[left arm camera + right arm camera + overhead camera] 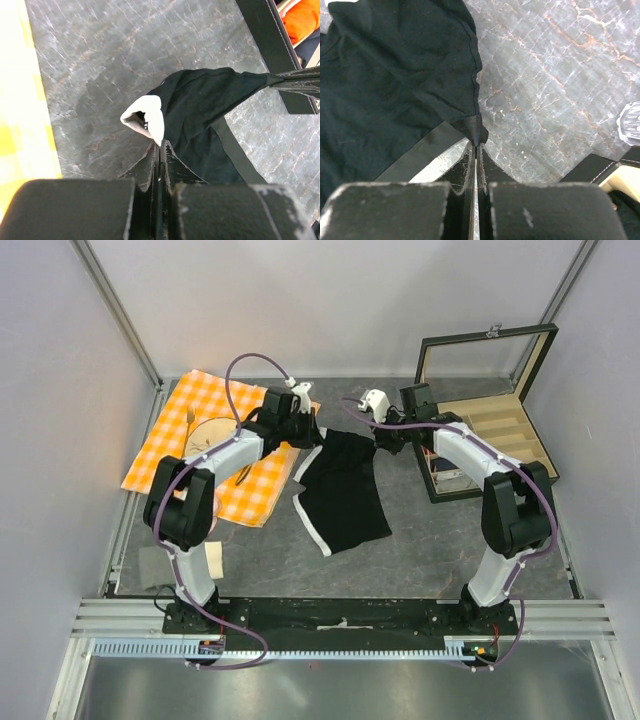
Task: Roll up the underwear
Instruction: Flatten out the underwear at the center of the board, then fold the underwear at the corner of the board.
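The underwear (pixel 342 492) is black with white trim and hangs stretched between my two grippers over the middle of the grey table. My left gripper (pixel 312 436) is shut on its upper left corner; in the left wrist view the jaws (pixel 161 146) pinch the white waistband fold (pixel 151 116). My right gripper (pixel 378 440) is shut on the upper right corner, and in the right wrist view its jaws (pixel 476 146) nip a black fabric tip of the underwear (pixel 395 75). The right gripper's fingers (pixel 296 80) also show in the left wrist view, pulling the cloth taut.
An orange checked cloth (pixel 250 485) with a plate (pixel 212 436) lies at the left. An open black box (pixel 497 425) with a raised glass lid stands at the right, close behind the right gripper; an orange garment (pixel 303 18) lies inside it.
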Controlling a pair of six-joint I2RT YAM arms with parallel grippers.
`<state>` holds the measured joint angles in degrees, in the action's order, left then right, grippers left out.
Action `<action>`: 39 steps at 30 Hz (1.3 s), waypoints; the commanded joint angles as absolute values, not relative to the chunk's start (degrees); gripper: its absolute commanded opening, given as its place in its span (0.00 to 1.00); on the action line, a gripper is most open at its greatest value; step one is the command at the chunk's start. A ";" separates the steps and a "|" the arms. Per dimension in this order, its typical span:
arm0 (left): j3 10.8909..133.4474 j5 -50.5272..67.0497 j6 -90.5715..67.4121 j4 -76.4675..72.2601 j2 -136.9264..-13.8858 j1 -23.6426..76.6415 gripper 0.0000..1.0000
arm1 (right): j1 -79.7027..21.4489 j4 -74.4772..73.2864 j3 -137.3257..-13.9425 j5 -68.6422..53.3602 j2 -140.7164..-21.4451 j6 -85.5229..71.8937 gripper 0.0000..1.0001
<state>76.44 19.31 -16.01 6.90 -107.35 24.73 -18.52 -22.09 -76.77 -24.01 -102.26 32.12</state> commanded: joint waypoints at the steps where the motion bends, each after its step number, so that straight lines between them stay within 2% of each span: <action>1: 79.89 17.58 -11.60 6.06 -108.02 24.00 0.02 | -18.11 -18.99 -79.80 -25.40 -102.92 30.77 0.02; 14: 79.81 20.91 -12.74 9.31 -107.14 23.99 0.02 | -17.67 -19.07 -75.41 -30.14 -99.76 30.67 0.02; 21: 73.93 25.31 -14.41 9.49 -101.44 24.34 0.02 | -17.67 -19.51 -70.93 -31.90 -95.20 32.43 0.02; 39: 59.51 26.19 -18.19 8.35 -90.36 30.14 0.02 | -17.67 -24.87 -58.10 -37.17 -84.74 40.77 0.02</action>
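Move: Each hand already holds an upper corner of the underwear just above the board. The middle of the underwear lies about 13 cm back and 7 cm to the right of the left hand, some 6 cm lower; from the right hand it is about 12 cm back and 9 cm to the left. The checked cloth is centred some 27 cm left of the left hand, level with it; the open box is about 29 cm right of the right hand, also level. Still pinching their corners of the underwear, both hands ease forward and up by about a centimetre, then draw back together over its near part towards the robot, the left by about 11 cm, the right by about 9 cm. The right hand turns slightly counter-clockwise, the left slightly clockwise; fingers stay shut. ##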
